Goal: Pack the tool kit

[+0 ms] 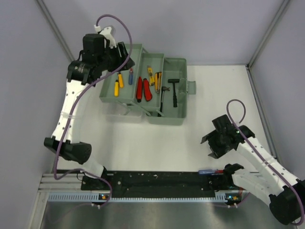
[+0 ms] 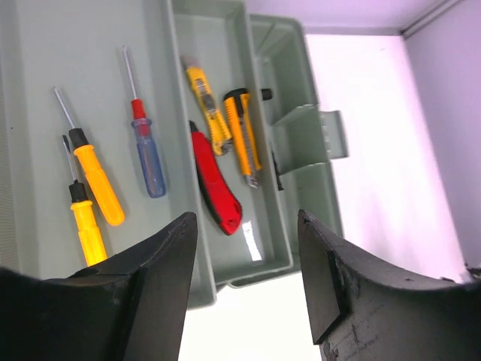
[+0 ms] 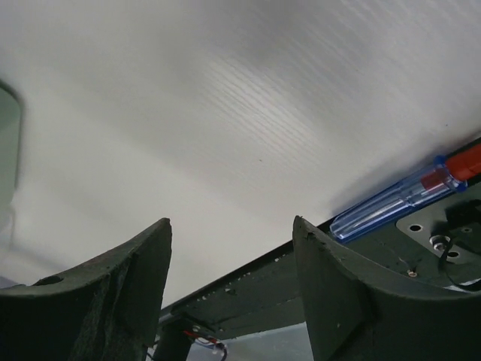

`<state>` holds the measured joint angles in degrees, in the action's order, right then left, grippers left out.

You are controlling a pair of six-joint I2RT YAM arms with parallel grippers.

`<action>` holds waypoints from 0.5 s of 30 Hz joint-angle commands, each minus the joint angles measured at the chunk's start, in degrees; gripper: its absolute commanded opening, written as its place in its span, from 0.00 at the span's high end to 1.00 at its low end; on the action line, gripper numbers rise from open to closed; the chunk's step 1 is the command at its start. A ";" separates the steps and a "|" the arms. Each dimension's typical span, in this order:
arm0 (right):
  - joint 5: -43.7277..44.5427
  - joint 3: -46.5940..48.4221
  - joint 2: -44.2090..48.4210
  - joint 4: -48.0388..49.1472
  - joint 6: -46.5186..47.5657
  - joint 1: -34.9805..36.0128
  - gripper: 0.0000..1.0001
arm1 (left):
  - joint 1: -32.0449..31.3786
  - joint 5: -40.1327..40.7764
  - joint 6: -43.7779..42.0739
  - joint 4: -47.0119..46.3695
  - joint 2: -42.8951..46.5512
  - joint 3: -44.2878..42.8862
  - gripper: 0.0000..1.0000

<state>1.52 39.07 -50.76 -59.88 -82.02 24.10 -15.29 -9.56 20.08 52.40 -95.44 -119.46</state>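
Note:
The sage-green toolbox (image 1: 177, 63) stands open at the back of the table, its trays spread apart. Two yellow screwdrivers (image 2: 99, 184) and a blue-handled one (image 2: 149, 158) lie in the left tray (image 2: 30, 113). The middle tray holds red and yellow-handled tools (image 2: 244, 135). Small hammers (image 1: 174, 91) lie in the base. My left gripper (image 1: 122, 52) hovers over the left tray's far end, open and empty (image 2: 244, 218). My right gripper (image 1: 213, 141) hangs open over bare table, empty (image 3: 231, 222). A clear blue and red screwdriver (image 1: 209, 171) lies loose by the near edge (image 3: 398, 201).
A black mounting rail (image 1: 157, 180) runs along the table's near edge, and the loose screwdriver rests against it. Grey walls close in the left, right and back sides. White tabletop (image 1: 157, 143) lies between the toolbox and the rail.

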 commanded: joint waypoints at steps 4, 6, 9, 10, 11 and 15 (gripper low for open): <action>1.56 1.01 -2.05 -9.99 -8.59 -0.37 0.37 | 0.26 -4.76 1.28 -3.44 7.10 5.46 0.40; 0.51 1.53 -4.42 -10.87 -8.77 -0.37 0.36 | 0.26 -4.68 1.37 -3.80 7.72 6.86 0.40; -1.16 2.76 -10.39 -12.54 -7.72 -0.37 0.36 | 0.26 -5.20 1.63 -4.15 8.16 8.45 0.40; -1.34 3.29 -12.58 -13.68 -7.28 -0.37 0.36 | 0.26 -5.99 1.63 -4.24 8.16 8.89 0.40; -2.74 3.73 -15.04 -13.95 -5.97 -0.37 0.36 | 0.26 -7.04 1.81 -4.15 8.16 9.24 0.41; -3.72 4.53 -20.69 -15.35 -5.95 0.07 0.38 | 0.08 -10.03 1.72 -5.73 10.09 12.92 0.41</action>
<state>-0.49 41.10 -68.47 -71.16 -87.81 24.10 -15.29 -15.79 21.34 50.15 -87.85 -109.06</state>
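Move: The last screwdriver, red and blue, lies along the table's near edge. From the right hand its middle is about 13 cm back, 5 cm to the right and some 8 cm below. The tool box's open deep bin stands roughly 30 cm ahead of that hand and 18 cm to its left, a little lower. From the left hand the screwdriver is some 40 cm back, 42 cm to the right and 37 cm below. Towards the screwdriver at the near edge the right hand comes back about 5 cm while sinking some 3 cm, its fingertips swinging back towards the base by roughly 25 degrees, fingers still open and not yet touching. The empty left hand draws back about 4 cm over the tray, rising some 4 cm and then sinking again by a little more, fingers open. ##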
